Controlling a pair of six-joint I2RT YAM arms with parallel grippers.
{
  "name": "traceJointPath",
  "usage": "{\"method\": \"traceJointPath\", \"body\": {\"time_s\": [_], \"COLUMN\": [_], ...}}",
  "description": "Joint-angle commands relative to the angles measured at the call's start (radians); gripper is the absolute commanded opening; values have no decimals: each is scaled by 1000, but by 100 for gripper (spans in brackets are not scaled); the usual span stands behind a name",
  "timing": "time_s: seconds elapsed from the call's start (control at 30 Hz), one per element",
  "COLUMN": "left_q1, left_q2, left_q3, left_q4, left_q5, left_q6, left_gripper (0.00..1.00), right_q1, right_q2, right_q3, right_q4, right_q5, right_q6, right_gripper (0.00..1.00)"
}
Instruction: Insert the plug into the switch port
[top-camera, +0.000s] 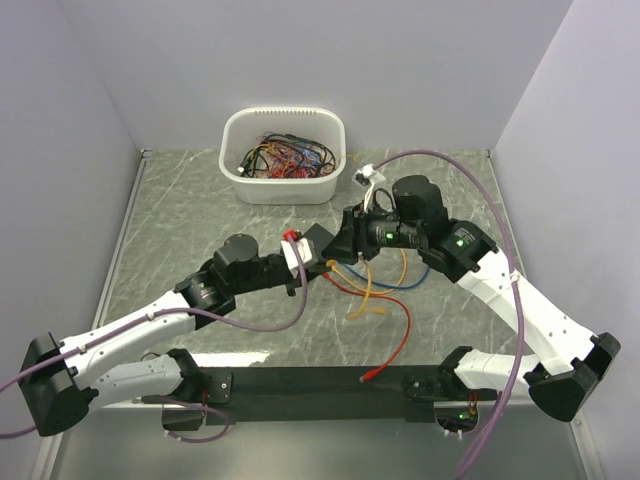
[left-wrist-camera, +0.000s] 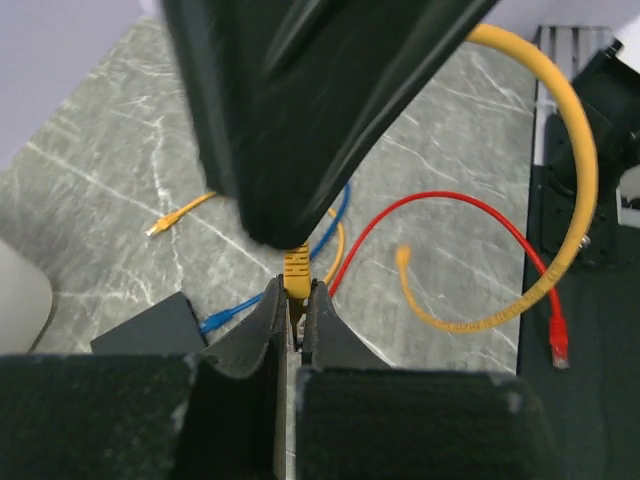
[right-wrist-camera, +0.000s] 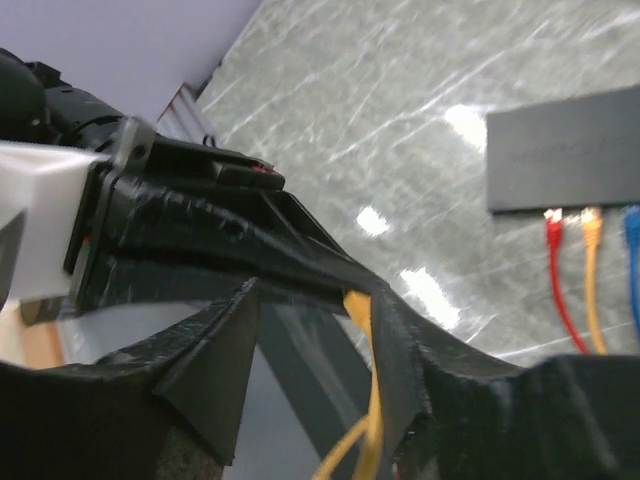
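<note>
My left gripper (left-wrist-camera: 293, 296) is shut on the yellow plug (left-wrist-camera: 295, 268), which sticks up from between its fingertips. Its yellow cable (left-wrist-camera: 578, 190) loops away to the right. My right gripper (right-wrist-camera: 315, 300) is open just above the plug, and the cable (right-wrist-camera: 372, 400) runs along the inside of its right finger. The two grippers meet mid-table, left (top-camera: 305, 268) and right (top-camera: 343, 250). The flat black switch (right-wrist-camera: 565, 150) lies on the table with red, yellow and blue plugs in ports along its near edge. In the top view it (top-camera: 318, 238) is partly hidden by the grippers.
A white tub (top-camera: 283, 155) full of tangled cables stands at the back. Red (top-camera: 395, 335), yellow (top-camera: 365, 295) and blue cables trail over the marble top, the red one towards the front. A loose red plug (top-camera: 368, 376) lies by the black base rail (top-camera: 320, 385).
</note>
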Motion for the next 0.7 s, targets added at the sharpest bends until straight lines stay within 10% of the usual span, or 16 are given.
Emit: {"method": "traceJointPath", "body": {"time_s": [0.0, 0.67], "left_q1": [-54, -165], "left_q2": [-6, -6], "left_q3": [60, 60], "left_q4": [0, -34], "left_q5": [-59, -257], "left_q6": [62, 87], "left_gripper": [1, 1], "right_q1": [-2, 0], "right_q2": [-4, -74], "right_q3": [-33, -153], "right_q4": [43, 20], "right_q5": [-66, -12], "right_q6": [26, 30], "right_gripper": [52, 35]}}
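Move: Between the left fingertips the yellow plug is held in mid-air, its boot sticking out about 1 cm to the right of that hand. From the open right hand, the yellow plug is about 4 cm below, 1 cm ahead and 1 cm to the left. The switch lies on the table some 10 cm ahead, 4 cm left and 30 cm below the right hand; the cable plugs at its near edge are about 6 cm ahead and 1 cm left. Sinking about 4 cm, with a slight draw back, the right hand brings its fingers down around the boot of the yellow plug and closes them partway; whether they touch it can't be seen. The left hand keeps its pinch on the plug while easing about 2 cm back and 1 cm right, then nearly stops. ##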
